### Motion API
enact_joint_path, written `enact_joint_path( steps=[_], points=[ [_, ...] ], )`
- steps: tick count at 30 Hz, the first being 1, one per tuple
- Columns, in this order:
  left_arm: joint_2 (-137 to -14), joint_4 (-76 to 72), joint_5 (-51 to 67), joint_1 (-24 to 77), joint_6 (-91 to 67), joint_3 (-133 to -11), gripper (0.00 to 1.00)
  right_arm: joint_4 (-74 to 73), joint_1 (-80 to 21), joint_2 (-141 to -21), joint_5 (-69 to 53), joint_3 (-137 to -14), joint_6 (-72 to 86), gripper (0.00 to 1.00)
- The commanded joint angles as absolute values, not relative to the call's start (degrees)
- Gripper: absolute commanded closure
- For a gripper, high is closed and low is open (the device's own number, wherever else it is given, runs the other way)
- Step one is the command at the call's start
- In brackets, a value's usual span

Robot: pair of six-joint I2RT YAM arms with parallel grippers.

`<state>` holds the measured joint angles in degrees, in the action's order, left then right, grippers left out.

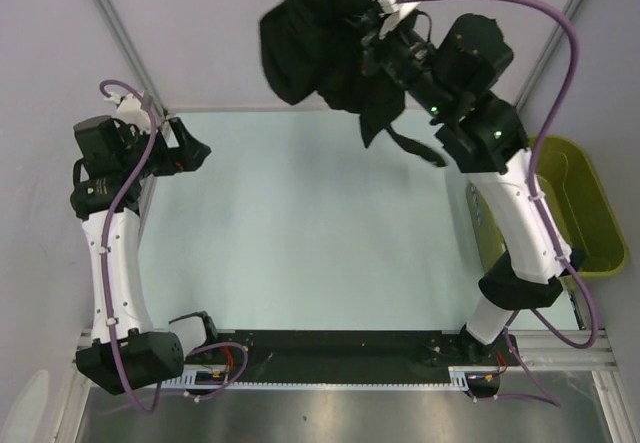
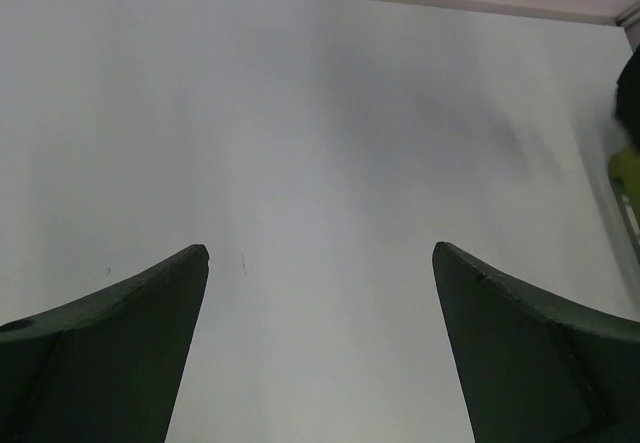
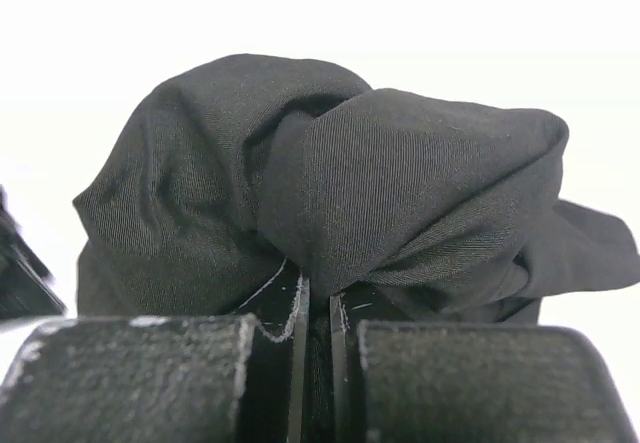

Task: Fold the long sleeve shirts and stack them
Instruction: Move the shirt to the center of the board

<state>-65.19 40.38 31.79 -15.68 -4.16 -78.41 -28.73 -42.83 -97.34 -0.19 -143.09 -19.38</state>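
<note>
A black long sleeve shirt [image 1: 310, 38] hangs bunched in the air above the table's far edge, a sleeve dangling toward the right. My right gripper [image 1: 368, 25] is shut on it; in the right wrist view the black fabric [image 3: 340, 183] bulges out of the gripper [image 3: 318, 308], whose jaws pinch it tight. My left gripper [image 1: 198, 150] sits at the table's left edge, well away from the shirt. In the left wrist view that gripper [image 2: 320, 258] is open wide, with only bare table between its fingers [image 2: 130, 333].
The pale table [image 1: 300, 223] spreads between the two arms. An olive-green basket [image 1: 585, 203] stands off the right edge beside the right arm; a sliver of the basket [image 2: 628, 168] shows in the left wrist view. A frame post [image 1: 115, 23] rises at the far left.
</note>
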Motion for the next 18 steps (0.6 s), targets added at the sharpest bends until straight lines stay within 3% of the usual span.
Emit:
enact_joint_path(
  steps=[1,6,8,9,10,11,12,14,18],
  points=[
    [-63.37,35.43,34.09,-19.33,-8.16,-76.91,0.01,-7.13,-47.11,-99.84,5.27,-144.68,-19.61,1.00],
    [-64.95,33.49,43.23,-25.83,-9.32,-76.64,0.01,-8.41,-43.97,-100.20,7.82,-140.29,-5.13,1.00],
    [-66.18,34.97,45.34,-26.63,-6.96,-77.87,0.00,-13.16,-39.57,-96.26,3.89,-130.07,1.98,0.98],
    [-66.79,36.72,45.79,-26.54,-3.03,-78.31,0.01,-16.40,-37.38,-94.15,1.61,-122.77,7.76,0.90],
    [-66.97,37.43,46.31,-26.46,-0.90,-78.40,0.01,-16.70,-31.87,-88.65,-5.81,-115.13,10.35,0.49],
    [-67.15,38.05,47.10,-26.46,1.64,-78.22,0.01,-18.09,-29.64,-86.24,-9.72,-98.78,11.76,0.23],
    [-67.06,39.88,47.20,-26.46,7.76,-77.96,0.01,-19.41,-27.27,-83.78,-12.71,-91.92,11.60,0.03],
    [-67.15,41.83,45.62,-25.05,14.12,-76.38,0.01,-25.44,-24.26,-79.65,-16.79,-76.82,7.67,0.00],
    [-66.80,44.74,37.38,-20.05,30.02,-70.68,0.01,-29.09,-23.29,-75.59,-15.92,-64.19,-3.41,0.00]
  ],
)
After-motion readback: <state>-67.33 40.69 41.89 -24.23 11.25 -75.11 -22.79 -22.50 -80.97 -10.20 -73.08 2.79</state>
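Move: The right gripper is high above the board with the bunched shirt still pinched in its fingers. The board's center, where the shirt is to go, is about 62 cm below it, some 4 cm ahead and 3 cm left. The olive bin is some 45 cm to the right, about 4 cm nearer the base and 53 cm lower. From the idle left hand, the board's center is roughly 30 cm right, 4 cm ahead and 33 cm below. Up and left a few centimetres at first, then forward about 8 cm in a flinging swing, the right hand opens fully to let go of the shirt and plunges some 40 cm towards the board, cutting about 13 cm right as the fingers tip down by roughly 50 degrees. The empty left hand shifts some 3 cm left, then sinks slightly. ##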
